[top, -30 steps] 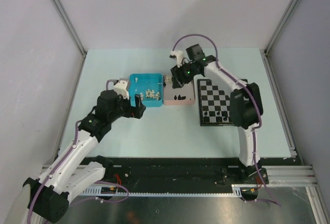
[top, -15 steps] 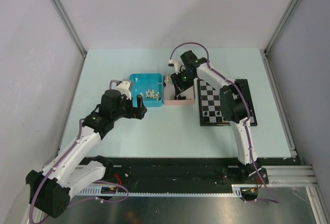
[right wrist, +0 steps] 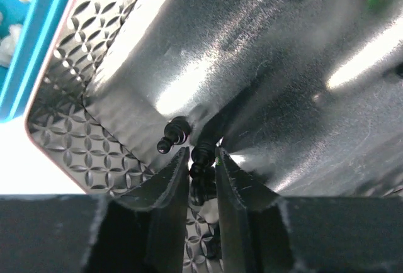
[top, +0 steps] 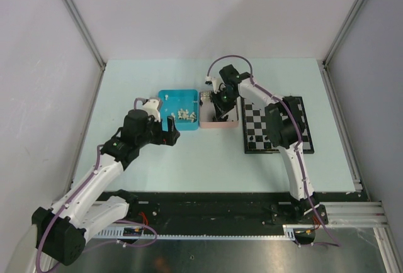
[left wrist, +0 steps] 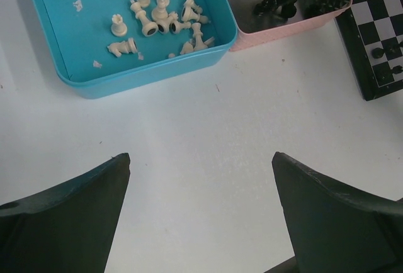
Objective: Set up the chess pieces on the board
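My right gripper reaches down into the pink tray, whose inside looks like shiny metal in the right wrist view. There its jaws stand nearly together on a black chess piece that fills the gap between them. A second black piece lies just to their left. White chess pieces lie heaped in the blue tray. My left gripper hangs open over bare table in front of that tray. The board lies right of the pink tray, with a few black pieces on its near rows.
The blue tray and the pink tray stand side by side, touching. The board's corner shows at the right of the left wrist view. My right arm arches over the board.
My right gripper has dropped into the pink tray and its jaws have narrowed round a black piece. The left arm shifted slightly at first, then stayed still and open.
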You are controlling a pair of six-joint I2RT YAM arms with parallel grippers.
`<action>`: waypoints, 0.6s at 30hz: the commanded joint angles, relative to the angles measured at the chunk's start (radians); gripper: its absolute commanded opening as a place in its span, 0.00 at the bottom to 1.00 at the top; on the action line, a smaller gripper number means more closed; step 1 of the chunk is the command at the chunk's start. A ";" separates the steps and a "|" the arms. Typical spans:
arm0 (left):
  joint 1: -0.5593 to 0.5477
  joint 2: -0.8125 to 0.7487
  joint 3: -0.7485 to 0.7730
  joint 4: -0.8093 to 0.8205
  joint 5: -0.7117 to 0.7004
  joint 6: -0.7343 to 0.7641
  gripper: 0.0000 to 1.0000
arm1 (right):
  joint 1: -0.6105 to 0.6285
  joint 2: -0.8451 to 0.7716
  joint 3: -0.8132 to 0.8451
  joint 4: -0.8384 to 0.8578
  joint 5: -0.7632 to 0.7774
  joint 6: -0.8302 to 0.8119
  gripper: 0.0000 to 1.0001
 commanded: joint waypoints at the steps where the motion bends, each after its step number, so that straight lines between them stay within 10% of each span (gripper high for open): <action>1: 0.007 0.006 -0.001 0.027 0.015 -0.022 1.00 | 0.004 0.002 0.050 -0.009 -0.012 0.008 0.20; 18: 0.007 -0.005 -0.009 0.053 0.057 -0.063 1.00 | -0.050 -0.114 0.126 0.090 -0.151 0.030 0.02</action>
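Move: The right hand is already down in the pink box with a black piece between its half-closed fingers, right at the hand point, about 1 cm low. One black piece stands some 2 cm to the left of it and another about 2 cm to its right, both level with it. A third lies about 5 cm ahead and 4 cm right of the hand. From the left hand the piece lies roughly 15 cm ahead, 18 cm right and 12 cm below. The right hand's fingertips close the rest of the way and pinch the middle black piece between its neighbours. Then, slowly at first and faster later, the hand rises some 4 cm while reaching about 3 cm forward and slightly left, its fingers swinging around 10 degrees outward to the front left as it keeps hold. ##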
